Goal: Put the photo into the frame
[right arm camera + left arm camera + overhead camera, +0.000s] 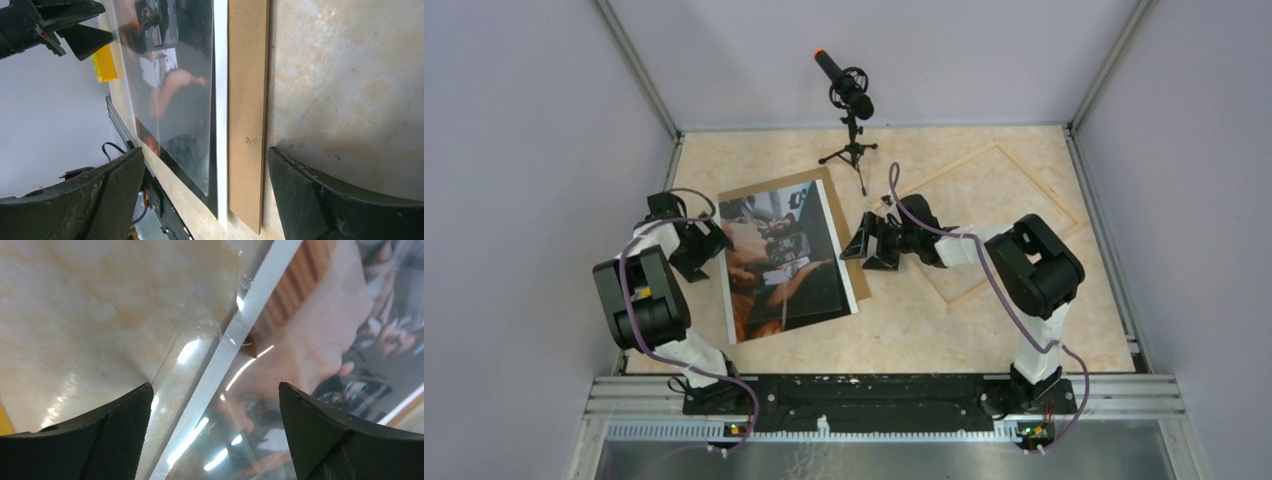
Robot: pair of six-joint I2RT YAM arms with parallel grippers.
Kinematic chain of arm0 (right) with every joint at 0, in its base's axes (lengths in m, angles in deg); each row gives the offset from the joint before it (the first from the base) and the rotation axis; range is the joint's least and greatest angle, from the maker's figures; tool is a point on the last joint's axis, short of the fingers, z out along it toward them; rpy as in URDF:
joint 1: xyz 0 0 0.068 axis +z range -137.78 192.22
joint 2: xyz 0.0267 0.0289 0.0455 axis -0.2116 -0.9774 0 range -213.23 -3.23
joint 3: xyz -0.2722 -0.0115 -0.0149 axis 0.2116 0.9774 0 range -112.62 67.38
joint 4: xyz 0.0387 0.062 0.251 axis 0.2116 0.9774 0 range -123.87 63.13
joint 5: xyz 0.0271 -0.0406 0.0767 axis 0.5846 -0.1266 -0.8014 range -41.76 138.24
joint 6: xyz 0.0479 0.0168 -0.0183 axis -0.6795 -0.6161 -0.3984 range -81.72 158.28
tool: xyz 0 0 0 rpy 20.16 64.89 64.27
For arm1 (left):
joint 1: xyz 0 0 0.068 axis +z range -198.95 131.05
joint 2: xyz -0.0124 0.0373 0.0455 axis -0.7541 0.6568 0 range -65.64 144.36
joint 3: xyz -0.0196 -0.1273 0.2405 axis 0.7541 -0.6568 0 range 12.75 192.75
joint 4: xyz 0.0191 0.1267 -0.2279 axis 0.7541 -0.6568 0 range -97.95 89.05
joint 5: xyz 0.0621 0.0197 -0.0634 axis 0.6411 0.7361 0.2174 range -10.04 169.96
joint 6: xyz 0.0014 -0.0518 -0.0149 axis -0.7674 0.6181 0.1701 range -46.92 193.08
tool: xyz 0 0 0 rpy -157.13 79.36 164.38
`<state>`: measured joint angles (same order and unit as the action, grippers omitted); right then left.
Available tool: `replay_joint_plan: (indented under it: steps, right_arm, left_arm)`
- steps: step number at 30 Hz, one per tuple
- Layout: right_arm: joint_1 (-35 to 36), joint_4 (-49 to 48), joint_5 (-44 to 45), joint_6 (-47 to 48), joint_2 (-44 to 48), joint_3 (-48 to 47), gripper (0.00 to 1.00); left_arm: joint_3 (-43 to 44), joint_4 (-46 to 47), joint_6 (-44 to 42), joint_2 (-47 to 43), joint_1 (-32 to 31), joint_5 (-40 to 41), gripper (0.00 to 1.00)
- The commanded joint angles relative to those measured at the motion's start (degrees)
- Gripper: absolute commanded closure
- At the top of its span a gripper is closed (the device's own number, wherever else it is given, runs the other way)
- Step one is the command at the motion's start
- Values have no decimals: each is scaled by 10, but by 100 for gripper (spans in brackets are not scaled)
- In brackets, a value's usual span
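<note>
The photo (784, 265) lies face up at the left middle of the table, a dark print with white margins, resting on a brown board (769, 188). A clear glossy sheet seems to lie over it. The frame (947, 171), a narrow pale border, lies flat at the back right. My left gripper (714, 245) is at the photo's left edge, open, its jaws either side of the white margin (225, 350). My right gripper (859, 250) stands open at the right edge, above the photo (175, 85) and the board's strip (247, 100). Neither gripper holds anything.
A black microphone on a small tripod (849, 95) stands at the back centre, just behind the board. Grey walls close in the table on three sides. A metal rail (874, 395) runs along the near edge. A yellow block (105, 62) sits past the photo's left side.
</note>
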<state>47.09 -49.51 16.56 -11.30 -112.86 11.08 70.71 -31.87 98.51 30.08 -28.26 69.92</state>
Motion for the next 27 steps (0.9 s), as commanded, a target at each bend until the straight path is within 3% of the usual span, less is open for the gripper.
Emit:
replay_joint_plan:
  steps: [1,8,12,14,18,22,27]
  right_arm:
    - [20,14,29,-8,22,27,8]
    - [32,21,56,-16,49,54,9]
    - [31,104,126,25,93,54,9]
    - [31,118,129,34,112,62,9]
    - [39,104,101,23,143,89,9]
    - [47,88,99,9,184,117,17]
    - [48,32,70,-21,187,139,34]
  left_arm:
    - [-65,-10,9,-31,-8,-70,1]
    - [-110,6,13,-69,-19,-130,2]
    - [-129,12,6,-80,-24,-148,2]
    - [-134,5,8,-91,-26,-131,2]
    - [-128,-19,37,-156,-27,-15,2]
    - [-132,-9,45,-239,-32,-1,2]
    - [-144,45,23,-253,-69,-104,2]
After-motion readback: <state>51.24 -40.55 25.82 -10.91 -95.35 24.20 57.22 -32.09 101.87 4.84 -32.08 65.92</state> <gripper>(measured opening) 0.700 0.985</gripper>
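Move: The photo lies flat with its middle some 17 cm to the left hand's right and 2 cm back; its left edge runs just by those fingers. From the right hand, open at the photo's right edge, the middle is about 14 cm left and 1 cm back. The brown board beneath is centred about 14 cm left and 2 cm ahead of that hand; the frame, roughly 25 cm right and 8 cm ahead. Left hand pushes the photo rightward and back, then lifts; right hand retreats likewise about 7 cm, closing slightly. ##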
